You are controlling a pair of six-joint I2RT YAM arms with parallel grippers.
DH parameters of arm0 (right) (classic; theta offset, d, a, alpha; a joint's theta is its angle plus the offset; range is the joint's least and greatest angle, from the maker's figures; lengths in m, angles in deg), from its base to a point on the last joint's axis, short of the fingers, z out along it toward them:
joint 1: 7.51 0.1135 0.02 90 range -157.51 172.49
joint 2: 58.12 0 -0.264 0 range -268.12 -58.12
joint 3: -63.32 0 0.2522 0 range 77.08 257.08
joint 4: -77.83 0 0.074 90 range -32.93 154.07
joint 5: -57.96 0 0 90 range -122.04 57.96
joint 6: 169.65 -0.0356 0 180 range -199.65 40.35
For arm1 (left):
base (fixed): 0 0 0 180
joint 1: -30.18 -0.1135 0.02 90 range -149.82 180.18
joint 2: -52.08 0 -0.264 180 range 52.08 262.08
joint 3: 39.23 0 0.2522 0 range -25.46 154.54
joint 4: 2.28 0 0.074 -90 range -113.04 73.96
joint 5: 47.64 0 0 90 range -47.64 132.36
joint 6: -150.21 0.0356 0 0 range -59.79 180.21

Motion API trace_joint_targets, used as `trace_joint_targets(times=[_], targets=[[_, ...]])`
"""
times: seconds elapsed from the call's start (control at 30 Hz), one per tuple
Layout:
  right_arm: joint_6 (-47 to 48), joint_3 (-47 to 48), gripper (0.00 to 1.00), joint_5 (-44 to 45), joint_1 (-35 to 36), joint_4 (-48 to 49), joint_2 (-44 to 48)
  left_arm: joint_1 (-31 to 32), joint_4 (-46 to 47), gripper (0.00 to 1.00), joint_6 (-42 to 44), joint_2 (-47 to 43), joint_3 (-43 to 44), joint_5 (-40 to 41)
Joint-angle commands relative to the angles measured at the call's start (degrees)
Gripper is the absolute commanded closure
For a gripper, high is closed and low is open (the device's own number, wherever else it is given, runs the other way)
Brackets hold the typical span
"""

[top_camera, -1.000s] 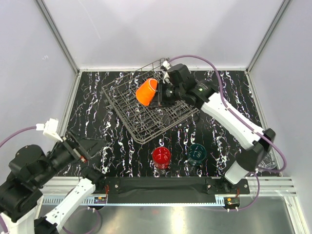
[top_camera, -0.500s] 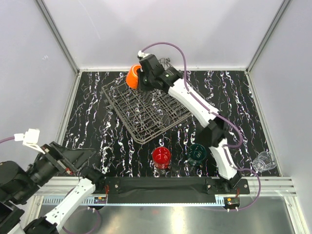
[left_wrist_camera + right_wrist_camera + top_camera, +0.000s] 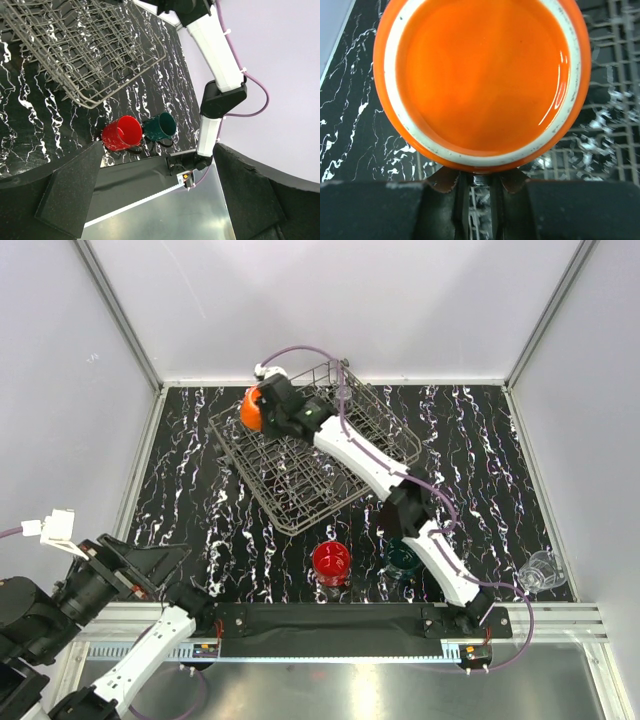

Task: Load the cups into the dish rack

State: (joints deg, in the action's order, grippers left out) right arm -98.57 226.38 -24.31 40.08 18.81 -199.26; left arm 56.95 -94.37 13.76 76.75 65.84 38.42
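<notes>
My right gripper (image 3: 270, 412) is shut on the orange cup (image 3: 250, 408), pinching it at the near edge (image 3: 481, 182). The cup's underside faces the wrist camera. It hangs over the far left rim of the grey wire dish rack (image 3: 300, 465), with table on its left and rack wires (image 3: 612, 95) on its right. A red cup (image 3: 331, 561) and a dark teal cup (image 3: 403, 560) stand on the table in front of the rack; the left wrist view shows the red cup (image 3: 122, 133) and the teal cup (image 3: 160, 126) too. My left gripper (image 3: 165, 560) is open and holds nothing (image 3: 167, 200).
A clear cup (image 3: 540, 570) lies near the right front corner of the black marbled table. My right arm (image 3: 400, 490) stretches diagonally across the rack and partly covers the teal cup. White walls close in the table at the back and on both sides.
My right arm has carried the orange cup from above the rack's middle to its far left rim. My left arm has drawn back toward the near left corner.
</notes>
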Motion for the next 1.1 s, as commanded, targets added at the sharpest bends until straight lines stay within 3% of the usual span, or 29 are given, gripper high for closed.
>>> trace_joint_targets(times=[0.0, 0.3, 1.07], targets=[[2.75, 6.09, 1.00, 2.29, 3.73, 7.20, -3.42, 0.13, -6.58, 0.01, -0.65, -2.42, -2.09, 2.01], [0.72, 4.34, 1.00, 8.27, 5.75, 9.31, -6.60, 0.13, -9.56, 0.01, -5.04, -5.24, -0.69, 5.96], [2.83, 3.20, 0.97, 7.66, 6.20, 10.36, -11.87, 0.13, -7.81, 0.01, -6.45, -6.21, -4.03, 5.97]])
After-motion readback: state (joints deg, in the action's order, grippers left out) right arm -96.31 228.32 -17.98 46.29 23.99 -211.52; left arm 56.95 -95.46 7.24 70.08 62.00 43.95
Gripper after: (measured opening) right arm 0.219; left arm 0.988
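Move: The right hand already holds the orange cup, base up. The place for it, inside the rack's left corner, lies about 8 cm to the left, level ahead and some 13 cm below. The rack's middle is about 10 cm right and 2 cm back. The clear glass in the rack sits roughly 17 cm right and 11 cm ahead. From the left hand that corner place lies some 39 cm ahead, 3 cm right and 34 cm below. Down and left goes the right hand, carrying the upturned orange cup towards the rack's left corner: a quick sweep of about 5 cm left while sinking some 7 cm and easing slightly back. It then slows almost to a hover before sinking another 3 cm or so straight down. The fingers keep their grip, and the hand rolls a little, its left side dipping under 10 degrees. ##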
